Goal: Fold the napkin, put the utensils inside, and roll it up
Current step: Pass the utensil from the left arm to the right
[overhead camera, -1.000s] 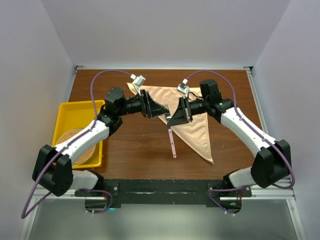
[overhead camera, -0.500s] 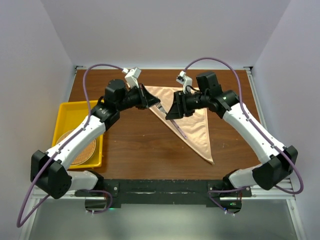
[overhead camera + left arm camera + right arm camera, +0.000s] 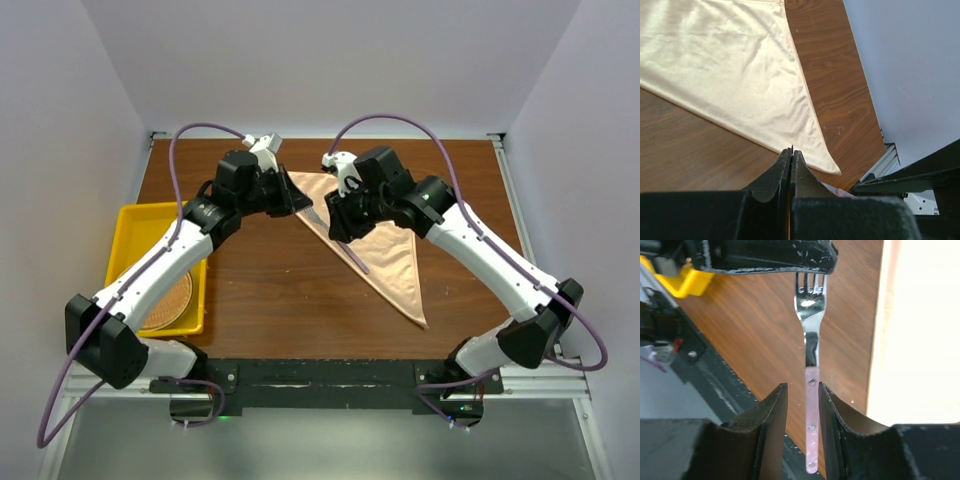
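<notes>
The peach napkin (image 3: 388,250) lies folded into a triangle on the wooden table, also seen in the left wrist view (image 3: 730,65) and the right wrist view (image 3: 920,330). A fork (image 3: 345,248) with a pink handle hangs slanted over the napkin's left edge. My left gripper (image 3: 303,207) is shut on the tines end; a thin metal edge shows between its closed jaws (image 3: 791,151). In the right wrist view the fork (image 3: 810,340) runs up to the left gripper's black fingers (image 3: 765,257). My right gripper (image 3: 802,386) stands open around the handle, with a gap on the left side.
A yellow tray (image 3: 135,215) at the table's left holds a round woven mat (image 3: 175,300). The metal frame rail (image 3: 320,380) runs along the near edge. White walls enclose the table at the back and sides.
The left gripper has closed on the fork's tines end. The right gripper, shut on the handle a second ago, has opened and turned. The fork swung from hanging down to slanted.
</notes>
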Robot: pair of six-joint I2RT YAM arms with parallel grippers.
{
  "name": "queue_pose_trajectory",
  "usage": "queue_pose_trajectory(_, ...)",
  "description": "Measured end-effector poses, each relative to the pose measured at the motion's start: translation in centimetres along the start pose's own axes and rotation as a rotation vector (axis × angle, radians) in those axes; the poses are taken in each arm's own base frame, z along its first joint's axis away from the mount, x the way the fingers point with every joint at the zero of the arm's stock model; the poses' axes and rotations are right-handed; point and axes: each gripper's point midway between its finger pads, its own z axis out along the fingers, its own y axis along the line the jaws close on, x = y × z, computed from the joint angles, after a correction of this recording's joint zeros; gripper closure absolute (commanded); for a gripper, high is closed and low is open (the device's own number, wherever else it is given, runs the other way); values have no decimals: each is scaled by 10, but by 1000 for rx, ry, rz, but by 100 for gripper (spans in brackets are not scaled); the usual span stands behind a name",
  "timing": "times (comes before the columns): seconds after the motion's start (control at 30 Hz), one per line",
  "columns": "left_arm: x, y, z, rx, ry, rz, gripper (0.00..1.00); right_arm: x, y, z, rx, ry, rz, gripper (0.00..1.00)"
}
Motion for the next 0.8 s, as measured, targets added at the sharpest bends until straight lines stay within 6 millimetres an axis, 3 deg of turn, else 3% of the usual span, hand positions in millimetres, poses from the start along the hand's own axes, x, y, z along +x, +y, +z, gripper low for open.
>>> queue_pose_trajectory(0.17, -2, 3, 5, -16, 11, -7, 100, 7, -7, 18, 44, 54, -40, 65)
queue_pose_trajectory(0.23, -3, 5, 6, -20, 10, -10, 100, 9, -11, 24, 61, 76, -62, 69)
queue_pose_trajectory(0.3, -4, 7, 7, -24, 10, -12, 100, 10, -13, 27, 71, 88, -76, 74)
queue_pose_trajectory(0.4, -5, 10, 8, -30, 10, -17, 100, 9, -16, 28, 86, 92, -99, 100)
queue_pose_trajectory(0.43, -5, 10, 8, -29, 11, -17, 99, 9, -16, 28, 89, 90, -105, 100)
queue_pose_trajectory(0.47, -6, 11, 8, -29, 9, -18, 88, 8, -17, 28, 90, 89, -113, 100)
queue_pose_trajectory(0.5, -7, 11, 8, -26, 10, -21, 63, 8, -17, 27, 89, 89, -120, 100)
queue_pose_trajectory(0.53, -8, 12, 8, -24, 13, -29, 56, 7, -17, 28, 89, 87, -129, 100)
queue_pose_trajectory(0.6, -11, 18, 7, -32, 9, -42, 25, 7, -19, 29, 86, 83, -157, 100)
queue_pose_trajectory(0.8, -41, 70, -12, -163, -67, -123, 23, 17, -36, 60, 119, 142, -234, 100)
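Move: The fork's middle lies about 2 cm ahead of the open right hand and some 3 cm below it, with the handle running between and under its fingers. The napkin's middle is roughly 17 cm ahead of the right hand, 9 cm to its right and 25 cm below. The left hand still pinches the fork at the tines; from it the fork's middle is about 7 cm back, 7 cm to the right and 2 cm lower. The right hand sinks about 3 cm and eases slightly forward onto the fork, shutting its fingers on the handle just behind the neck while the left hand keeps its pinch on the tines and creeps a little forward. Only then does the left hand open wide and draw off to the left and forward, about 7 cm leftward, turning a little counter-clockwise, as the right hand carries the fork some 3 cm further down and a little forward, its fingers tipping more steeply down. ##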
